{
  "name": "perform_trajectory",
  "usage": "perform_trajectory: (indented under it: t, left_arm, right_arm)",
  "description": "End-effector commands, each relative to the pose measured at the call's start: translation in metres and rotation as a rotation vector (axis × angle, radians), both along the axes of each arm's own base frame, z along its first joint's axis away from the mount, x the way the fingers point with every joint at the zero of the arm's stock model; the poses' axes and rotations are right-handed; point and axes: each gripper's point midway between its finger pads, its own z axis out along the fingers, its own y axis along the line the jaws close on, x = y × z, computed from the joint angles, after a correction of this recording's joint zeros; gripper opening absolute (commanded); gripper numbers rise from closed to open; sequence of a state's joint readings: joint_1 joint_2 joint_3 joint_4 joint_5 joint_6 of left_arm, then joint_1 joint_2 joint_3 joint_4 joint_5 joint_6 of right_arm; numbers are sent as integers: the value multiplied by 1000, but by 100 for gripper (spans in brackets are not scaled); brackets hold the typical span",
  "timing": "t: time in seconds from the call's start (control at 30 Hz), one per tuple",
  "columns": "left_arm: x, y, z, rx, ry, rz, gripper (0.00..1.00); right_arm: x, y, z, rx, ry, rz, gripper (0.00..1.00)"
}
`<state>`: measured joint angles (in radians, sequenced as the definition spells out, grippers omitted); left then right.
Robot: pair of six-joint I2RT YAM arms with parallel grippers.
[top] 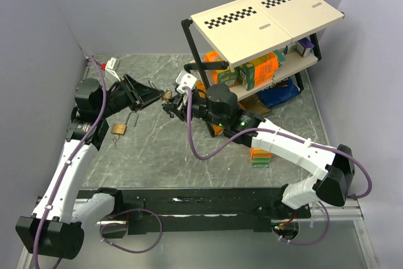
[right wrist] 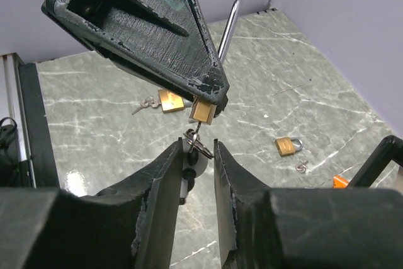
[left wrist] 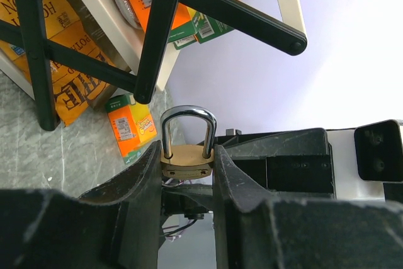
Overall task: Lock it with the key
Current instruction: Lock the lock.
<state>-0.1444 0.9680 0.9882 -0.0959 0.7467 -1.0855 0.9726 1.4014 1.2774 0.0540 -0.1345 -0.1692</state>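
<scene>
A small brass padlock is held in the air above the table, shackle closed, with my left gripper shut on its body. The top view shows this padlock between the two arms. From the right wrist view its underside faces my right gripper. A key sticks out of the keyhole with a ring and a black-and-white tag hanging from it. The right fingers are closing on either side of the key's ring. The right gripper is just below the lock.
Two more brass padlocks lie on the marble table, each with keys beside it. One lies near the left arm. A black-framed shelf holding boxes stands at the back right, with an orange box on the table.
</scene>
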Motion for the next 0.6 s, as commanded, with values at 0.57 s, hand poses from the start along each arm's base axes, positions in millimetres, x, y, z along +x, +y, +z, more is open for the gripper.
perform_trajectory:
  t: [0.57]
  left_arm:
    - [11, 9, 25, -15, -47, 39, 1]
  right_arm:
    - [-10, -12, 19, 25, -57, 24, 0]
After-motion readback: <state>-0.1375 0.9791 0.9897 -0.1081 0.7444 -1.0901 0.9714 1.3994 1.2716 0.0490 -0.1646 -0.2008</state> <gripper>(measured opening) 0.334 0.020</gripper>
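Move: The key I want to pinch sticks out of the padlock in my left fingers. From my right hand it is only about 1 cm forward and 1 cm left, at roughly the same height, already reaching between my parted fingertips. That padlock's body is about 3 cm forward and 2 cm left, 1 cm up. Far below on the table, a brass padlock is roughly 23 cm left, 8 cm back and 25 cm down. From my left hand the key is some 3 cm back, 2 cm right and 1 cm down. I keep my right hand where it is beside the padlock, drifting back less than 1 cm, and shut its fingers from about a third open to nearly closed, pinching the key by its head, just below the lock body. My left hand keeps its hold on the padlock almost still, starting to sink only at the end, by about 0.5 cm. ##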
